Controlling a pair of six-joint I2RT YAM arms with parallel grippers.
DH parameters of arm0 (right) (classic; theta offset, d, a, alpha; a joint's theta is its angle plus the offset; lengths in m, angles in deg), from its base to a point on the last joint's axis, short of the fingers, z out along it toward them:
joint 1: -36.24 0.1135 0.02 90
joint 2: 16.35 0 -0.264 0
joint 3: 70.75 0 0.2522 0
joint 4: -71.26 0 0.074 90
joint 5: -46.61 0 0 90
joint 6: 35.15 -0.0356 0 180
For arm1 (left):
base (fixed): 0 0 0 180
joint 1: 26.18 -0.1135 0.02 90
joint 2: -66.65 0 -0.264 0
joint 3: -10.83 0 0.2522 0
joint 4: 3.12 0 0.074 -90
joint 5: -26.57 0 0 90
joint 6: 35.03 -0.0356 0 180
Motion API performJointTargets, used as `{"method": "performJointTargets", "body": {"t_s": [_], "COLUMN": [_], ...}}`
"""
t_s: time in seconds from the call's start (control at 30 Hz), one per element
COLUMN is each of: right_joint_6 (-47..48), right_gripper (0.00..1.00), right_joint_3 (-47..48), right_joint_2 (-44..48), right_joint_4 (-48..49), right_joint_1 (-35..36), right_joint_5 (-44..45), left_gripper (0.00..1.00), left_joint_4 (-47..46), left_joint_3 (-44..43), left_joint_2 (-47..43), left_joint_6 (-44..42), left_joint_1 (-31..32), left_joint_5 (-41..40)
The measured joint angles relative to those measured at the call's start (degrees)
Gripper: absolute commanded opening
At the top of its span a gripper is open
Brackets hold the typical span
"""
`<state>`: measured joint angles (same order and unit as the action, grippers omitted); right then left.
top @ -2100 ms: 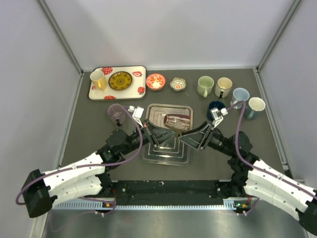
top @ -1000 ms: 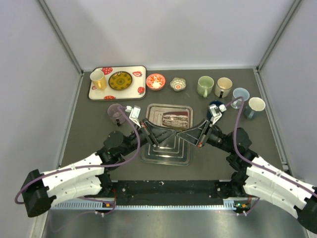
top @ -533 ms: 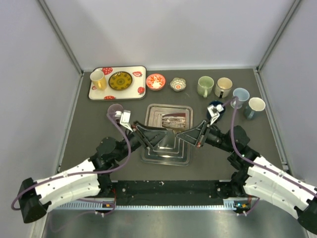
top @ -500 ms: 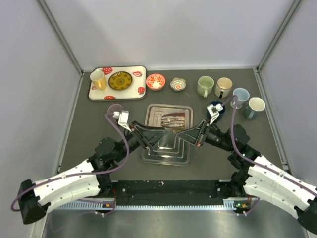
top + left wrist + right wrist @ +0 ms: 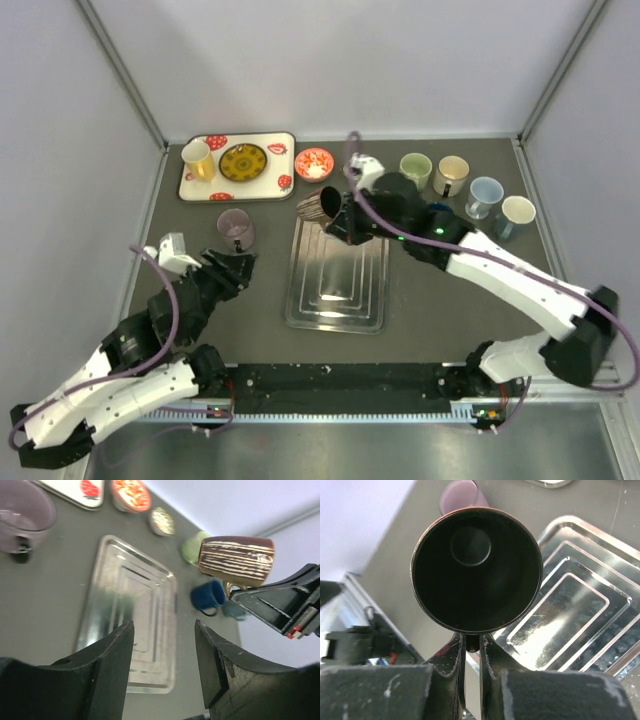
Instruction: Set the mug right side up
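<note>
The brown striped mug (image 5: pixel 320 208) hangs on its side in the air above the far end of the steel tray (image 5: pixel 338 290). My right gripper (image 5: pixel 340 216) is shut on its handle. In the right wrist view the mug's dark open mouth (image 5: pixel 476 570) faces the camera, with the gripper (image 5: pixel 472 642) pinched on the handle just below the rim. The left wrist view shows the mug (image 5: pixel 236 555) lying level, high above the tray (image 5: pixel 135 610). My left gripper (image 5: pixel 238 265) is open and empty, left of the tray; it also shows in the left wrist view (image 5: pixel 165 630).
A purple cup (image 5: pixel 236 228) stands left of the tray. A blue mug (image 5: pixel 437 212), green mug (image 5: pixel 414 172), tan mug (image 5: pixel 451 175) and two pale mugs (image 5: pixel 484 195) stand at the back right. A patterned tray (image 5: pixel 200 185) and red bowl (image 5: pixel 314 163) sit at the back.
Both grippers were at the mug on the tray. Now the right gripper has lifted it up and towards the far end; the left gripper has let go and drawn back to the left.
</note>
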<state>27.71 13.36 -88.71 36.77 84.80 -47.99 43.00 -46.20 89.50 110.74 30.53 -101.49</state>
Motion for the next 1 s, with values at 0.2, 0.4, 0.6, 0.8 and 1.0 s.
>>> {"method": "performJointTargets", "body": {"t_s": [0.2, 0.4, 0.6, 0.8, 1.0], "right_joint_6": [5.99, 9.81, 12.17, 14.21, 15.87], "right_gripper": [0.0, 0.0, 0.0, 0.0, 0.0], "right_joint_3": [13.7, 31.12, 42.82, 51.04, 57.07], "right_joint_2": [-20.9, -38.86, -48.09, -55.43, -61.88], "right_joint_4": [-10.01, -17.88, -21.79, -25.73, -30.56], "right_joint_1": [2.91, 4.94, 6.67, 11.45, 15.3], "right_joint_5": [6.95, 12.35, 15.61, 17.49, 18.91], "left_gripper": [0.57, 0.57, 0.57, 0.57, 0.58], "left_joint_4": [13.2, 20.87, 24.98, 27.96, 29.33], "left_joint_3": [-0.96, -1.14, -2.14, -2.49, -2.49], "left_joint_2": [-3.08, -4.39, -6.01, -7.5, -8.66], "left_joint_6": [3.56, 7.23, 9.07, 11.02, 11.85], "left_joint_1": [0.0, 0.0, 0.0, 0.0, 0.0], "left_joint_5": [-6.86, -10.93, -13.62, -16.76, -18.08]}}
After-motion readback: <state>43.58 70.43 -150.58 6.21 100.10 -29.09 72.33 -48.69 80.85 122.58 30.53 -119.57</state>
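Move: Off to the right hand's left, some 19 cm away and about 24 cm down, roughly level with it in reach, is the bare table just behind the purple mug, where its brown striped mug seems bound. The purple mug stands about 7 cm beyond that spot. The metal tray lies almost below the hand, centred about 4 cm nearer the base; the strawberry tray is about 22 cm ahead and 22 cm to the left. From the left hand the spot is some 6 cm ahead, 5 cm left, 24 cm down. Sinking some 18 cm while swinging about 16 cm left, the right hand carries the brown mug by its handle off from above the metal tray towards the table by the purple mug, going forward about 8 cm, then coming back 5. It rolls its left side down some 45 degrees so the fingers point steeply down, grip kept. The empty left hand clears out leftward about 10 cm and a little down, turning counter-clockwise, fingers staying half open. ##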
